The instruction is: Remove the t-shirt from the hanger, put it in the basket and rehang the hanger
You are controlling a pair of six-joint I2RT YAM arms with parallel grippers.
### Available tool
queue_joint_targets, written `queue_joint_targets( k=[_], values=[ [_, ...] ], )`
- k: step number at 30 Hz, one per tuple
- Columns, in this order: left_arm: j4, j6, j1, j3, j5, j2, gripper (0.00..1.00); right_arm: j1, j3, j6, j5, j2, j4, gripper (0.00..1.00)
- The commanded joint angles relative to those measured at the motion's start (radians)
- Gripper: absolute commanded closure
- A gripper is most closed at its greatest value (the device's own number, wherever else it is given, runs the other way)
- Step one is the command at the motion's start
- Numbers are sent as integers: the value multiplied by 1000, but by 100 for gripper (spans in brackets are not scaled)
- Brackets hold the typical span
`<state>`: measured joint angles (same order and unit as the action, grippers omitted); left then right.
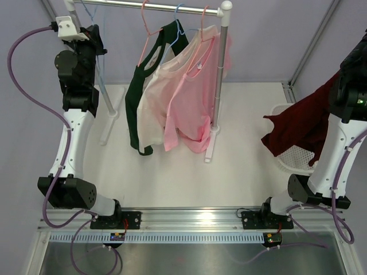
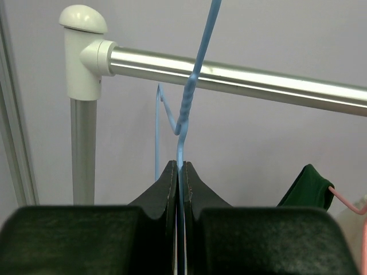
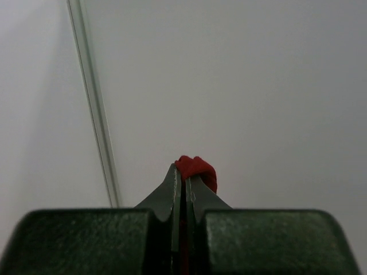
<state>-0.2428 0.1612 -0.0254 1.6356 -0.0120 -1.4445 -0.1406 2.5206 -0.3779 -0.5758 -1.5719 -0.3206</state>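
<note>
A dark red t-shirt hangs free from my right gripper, whose jaws are shut on a bunched fold of its red cloth. In the top view the shirt dangles at the far right over a white basket. My left gripper is raised at the rack's left end and is shut on the thin wire of a bare blue hanger. The hanger's hook is held in front of the metal rail. No cloth shows on this hanger.
A green shirt, a cream shirt and a pink shirt hang on hangers from the rail. The rack's right post stands mid-table. Its left post stands close to my left gripper.
</note>
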Motion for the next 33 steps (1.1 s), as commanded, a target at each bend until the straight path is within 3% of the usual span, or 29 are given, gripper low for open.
queue_joint_targets(
  k=[1,2,8,20,21,24,25,27,29,33],
  values=[
    [-81,0,2,62,6,-36,100,-11,-187,109,-6,82,1,100],
    [-81,1,2,78,6,-54,100,-13,-320,156,-1,125,24,100],
    [-64,-5,2,116,43,-105,100,-74,-626,359,88,185,3,100],
    [-72,-20,4,107,29,-125,100,-120,-609,453,79,101,-191,100],
    [-73,-20,2,106,18,-125,100,-120,-609,467,85,95,-213,93],
    [-72,-23,4,105,15,-132,100,-120,-580,507,126,62,-290,91],
    [-69,-23,4,107,20,-134,100,-120,-574,513,134,58,-301,64],
    [-67,-20,4,102,20,-131,85,-120,-568,519,169,64,-310,4],
    [-75,-17,4,89,17,-123,69,-120,-571,517,197,84,-296,2],
    [-87,-28,4,64,-48,-91,60,-120,-533,504,214,93,-307,2]
  ],
)
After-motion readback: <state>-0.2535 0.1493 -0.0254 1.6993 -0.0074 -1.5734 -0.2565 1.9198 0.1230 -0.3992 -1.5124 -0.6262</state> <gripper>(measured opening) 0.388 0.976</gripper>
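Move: My right hand still holds the dark red t-shirt up; the basket it is meant for lies about 7 cm ahead, 1 cm to the right and some 65 cm below, with the rack's right post roughly 12 cm ahead and 35 cm to the left. My left hand holds the bare blue hanger; the rail is about 5 cm ahead, straight on, and 7 cm up, the left post's top 10 cm to the left of that spot. I swing the right hand down about 27 cm and forward some 11 towards the basket, tipping and rolling the wrist some 40 degrees so the fingers turn downward, then open wide and let go of the t-shirt. Meanwhile my left hand eases forward about 4 cm and down 3 to set the blue hanger's hook over the rail, waits, then partly opens at its neck. ##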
